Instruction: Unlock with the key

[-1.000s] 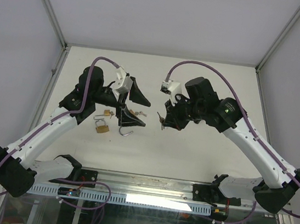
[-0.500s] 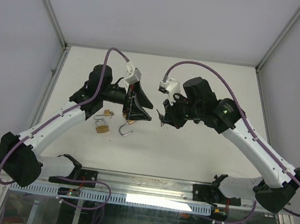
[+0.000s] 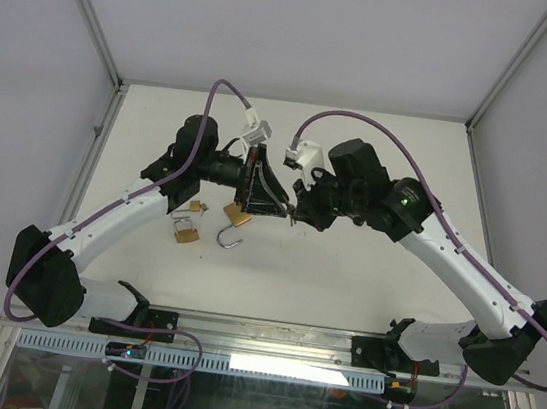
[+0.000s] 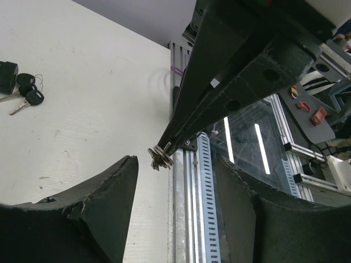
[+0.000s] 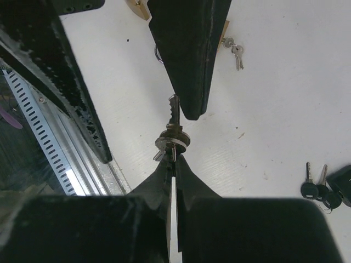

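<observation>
My right gripper (image 5: 173,159) is shut on a bunch of silver keys (image 5: 173,138), one blade sticking out past the fingertips. In the left wrist view the keys (image 4: 160,158) hang at the mouth of my left gripper (image 4: 175,161). That gripper is open, its two black fingers on either side and nothing gripped. From above, the left gripper (image 3: 272,202) and right gripper (image 3: 297,213) meet tip to tip over mid-table. A brass padlock (image 3: 237,219) with its shackle swung open lies on the table just below them.
A second brass padlock (image 3: 187,233) lies left of the first. Black-headed keys (image 4: 23,93) rest on the white table, and small silver keys (image 5: 236,52) lie by a brass piece. The metal rail (image 3: 266,337) runs along the near edge.
The left arm has swung right and up from the padlocks to the right gripper's keys, its jaws narrowing on the way. The right gripper has barely moved, still shut on the keys.
</observation>
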Controlling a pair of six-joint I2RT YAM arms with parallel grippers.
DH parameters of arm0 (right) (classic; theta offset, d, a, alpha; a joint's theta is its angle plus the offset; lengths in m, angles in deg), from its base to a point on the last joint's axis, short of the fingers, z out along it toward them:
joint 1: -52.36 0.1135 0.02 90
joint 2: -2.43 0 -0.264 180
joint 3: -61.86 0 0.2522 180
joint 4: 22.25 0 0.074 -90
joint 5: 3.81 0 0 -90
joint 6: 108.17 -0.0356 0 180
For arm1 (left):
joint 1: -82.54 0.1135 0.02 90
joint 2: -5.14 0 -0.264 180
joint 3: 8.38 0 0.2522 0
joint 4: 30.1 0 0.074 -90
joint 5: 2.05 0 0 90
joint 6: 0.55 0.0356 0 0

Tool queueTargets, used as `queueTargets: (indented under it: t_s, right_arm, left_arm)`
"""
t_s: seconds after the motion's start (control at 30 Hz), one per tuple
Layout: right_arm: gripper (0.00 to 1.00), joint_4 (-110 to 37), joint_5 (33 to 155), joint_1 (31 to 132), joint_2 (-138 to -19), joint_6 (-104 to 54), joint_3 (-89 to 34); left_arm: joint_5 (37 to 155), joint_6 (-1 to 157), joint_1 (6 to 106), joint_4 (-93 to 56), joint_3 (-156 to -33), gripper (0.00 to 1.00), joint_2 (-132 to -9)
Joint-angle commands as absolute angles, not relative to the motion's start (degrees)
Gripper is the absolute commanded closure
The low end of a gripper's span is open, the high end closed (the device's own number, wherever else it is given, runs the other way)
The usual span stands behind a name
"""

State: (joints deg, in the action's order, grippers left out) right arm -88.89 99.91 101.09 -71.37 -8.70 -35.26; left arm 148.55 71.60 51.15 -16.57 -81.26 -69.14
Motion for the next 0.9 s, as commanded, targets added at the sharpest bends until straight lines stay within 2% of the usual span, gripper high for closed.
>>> queueTargets:
  t_s: [0.0, 0.1, 0.37, 0.47, 0.77, 0.8, 0.87]
  right_arm:
    - [1.00, -85.27, 99.02, 101.82, -70.87, -7.54, -37.87]
    - [1.00, -85.52, 98.58, 102.02, -70.96, -7.54, -37.86]
    - [1.00, -85.40, 97.96, 102.20, -70.66, -7.37, -37.62]
    - [1.00, -85.23, 97.88, 102.20, -70.60, -7.28, -37.74]
    - [1.00, -82.51, 99.42, 102.29, -68.40, -8.48, -35.85]
    - [0.82, -81.90, 99.84, 102.21, -67.44, -8.94, -34.85]
    - [0.28, -80.63, 99.80, 102.01, -64.72, -10.78, -32.13]
  left_arm:
    - [147.74, 68.09, 50.82, -20.01, -84.59, 0.42, -70.13]
    - [148.42, 68.15, 50.81, -20.21, -85.29, 0.49, -70.71]
    - [149.68, 68.42, 50.84, -20.38, -85.17, 0.80, -70.74]
    - [149.67, 68.53, 50.82, -20.35, -85.14, 1.00, -70.59]
    - [145.72, 73.97, 50.82, -20.75, -83.83, 1.00, -66.82]
    - [144.29, 75.82, 50.75, -21.27, -83.50, 1.00, -65.62]
    - [141.23, 80.66, 50.67, -22.06, -83.17, 1.00, -63.03]
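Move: Just in front of the left hand, between its parted fingers, the key bunch hangs in the right fingertips, about 1 cm farther out and 1 cm to its right, nearly level; from the right hand it lies about 1 cm left and 1 cm below. On the table, some 26 cm below the left hand, the open gold padlock lies about 10 cm ahead and 12 cm left, and the black padlock about 13 cm ahead and 19 cm right. Easing about 1 cm forward and barely to the right, the left hand closes its fingers from just over half open to shut, pinching the key bunch where the right fingertips present it. The right hand holds still with its grip kept, then right at the end opens its fingers about a quarter and lets go, while the left begins to rise about half a centimetre. ##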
